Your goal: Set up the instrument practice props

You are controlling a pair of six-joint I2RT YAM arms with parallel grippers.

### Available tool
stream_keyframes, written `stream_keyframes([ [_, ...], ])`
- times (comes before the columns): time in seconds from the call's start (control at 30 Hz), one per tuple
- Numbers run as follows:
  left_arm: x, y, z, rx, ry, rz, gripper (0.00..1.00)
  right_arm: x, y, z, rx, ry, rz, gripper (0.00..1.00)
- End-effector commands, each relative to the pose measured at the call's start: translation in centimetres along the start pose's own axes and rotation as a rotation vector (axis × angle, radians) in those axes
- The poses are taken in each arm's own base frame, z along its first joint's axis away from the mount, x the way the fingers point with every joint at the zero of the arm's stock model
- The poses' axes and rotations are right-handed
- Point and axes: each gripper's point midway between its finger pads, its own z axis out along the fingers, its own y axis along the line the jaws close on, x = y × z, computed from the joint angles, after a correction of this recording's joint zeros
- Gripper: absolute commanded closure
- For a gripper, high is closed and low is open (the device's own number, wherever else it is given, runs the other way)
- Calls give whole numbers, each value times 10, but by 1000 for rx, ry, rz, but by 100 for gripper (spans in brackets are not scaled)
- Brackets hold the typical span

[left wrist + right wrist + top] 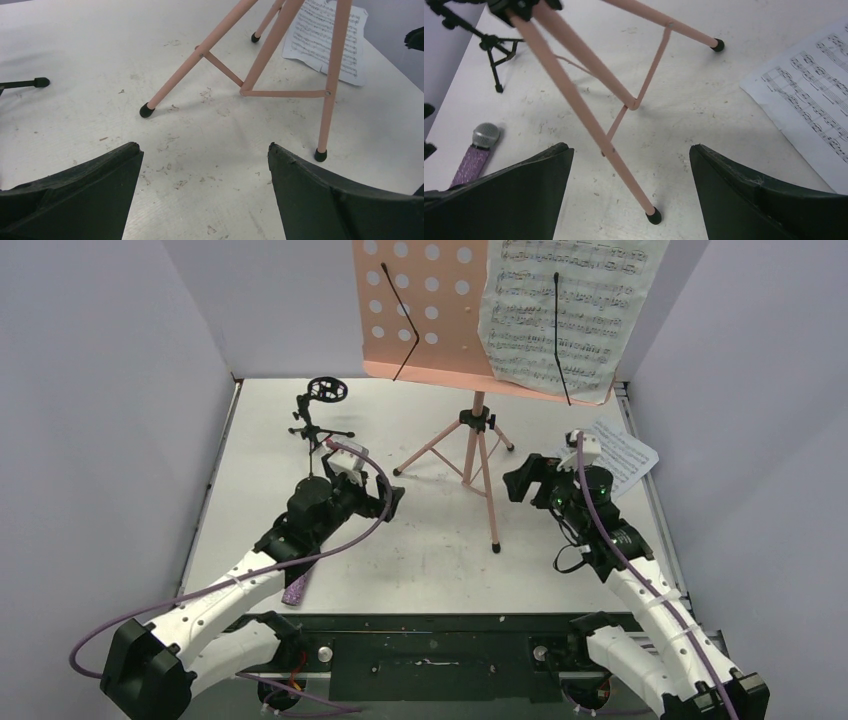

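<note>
The pink music stand [478,445] stands upright at the table's middle back, and one sheet-music page [565,310] rests on the right half of its perforated desk [415,310]. A second page [628,455] lies flat at the right. The small black mic stand [322,410] is at the back left. The purple microphone [297,588] lies near the front left, partly under my left arm. My left gripper [395,502] is open just left of the stand's legs [270,50]. My right gripper [520,480] is open to their right, with the near leg [589,115] in front of it and touching neither finger.
White walls close in the table on the left, back and right. A black rail carrying both arm bases [430,650] runs along the near edge. The mic stand's foot [30,82] shows at the far left of the left wrist view. The tabletop [440,550] is scuffed.
</note>
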Motion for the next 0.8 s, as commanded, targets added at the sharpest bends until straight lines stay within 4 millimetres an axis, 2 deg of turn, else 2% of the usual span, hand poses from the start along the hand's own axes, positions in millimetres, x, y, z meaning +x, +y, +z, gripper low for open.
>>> stream_keyframes([
  [0.0,-33,-20,4,94,-51,3,4,-14,-30,6,129,-40,183,10],
  [0.2,-36,-18,10,74,-51,-6,4,-12,-74,19,226,-29,393,10],
  [0.37,-40,-21,14,84,-55,-15,4,4,-113,26,377,-3,518,10],
  [0.63,-44,-33,21,126,-57,-85,4,35,-181,7,666,-9,726,10],
  [0.77,-45,-37,25,147,-56,-106,4,55,-198,-2,758,-7,852,10],
])
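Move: The loose music sheet lies about 20 cm ahead of my right hand, 25 cm to its right and 21 cm below. The stand's front foot is almost under that hand, roughly 2 cm ahead and 2 cm left. The foot of the stand's back right leg is some 26 cm ahead and 3 cm right, also down on the table. From my left hand the sheet is about 19 cm ahead, 50 cm right and 21 cm below. I swing my empty right hand away from the stand's legs towards the loose sheet, about 15 cm to the right while sinking some 10 cm, with a little forward reach early on. As it goes, the wrist turns clockwise by roughly 45 degrees and tips the open fingers down. My left hand, also open and empty, drifts about 3 cm right. ##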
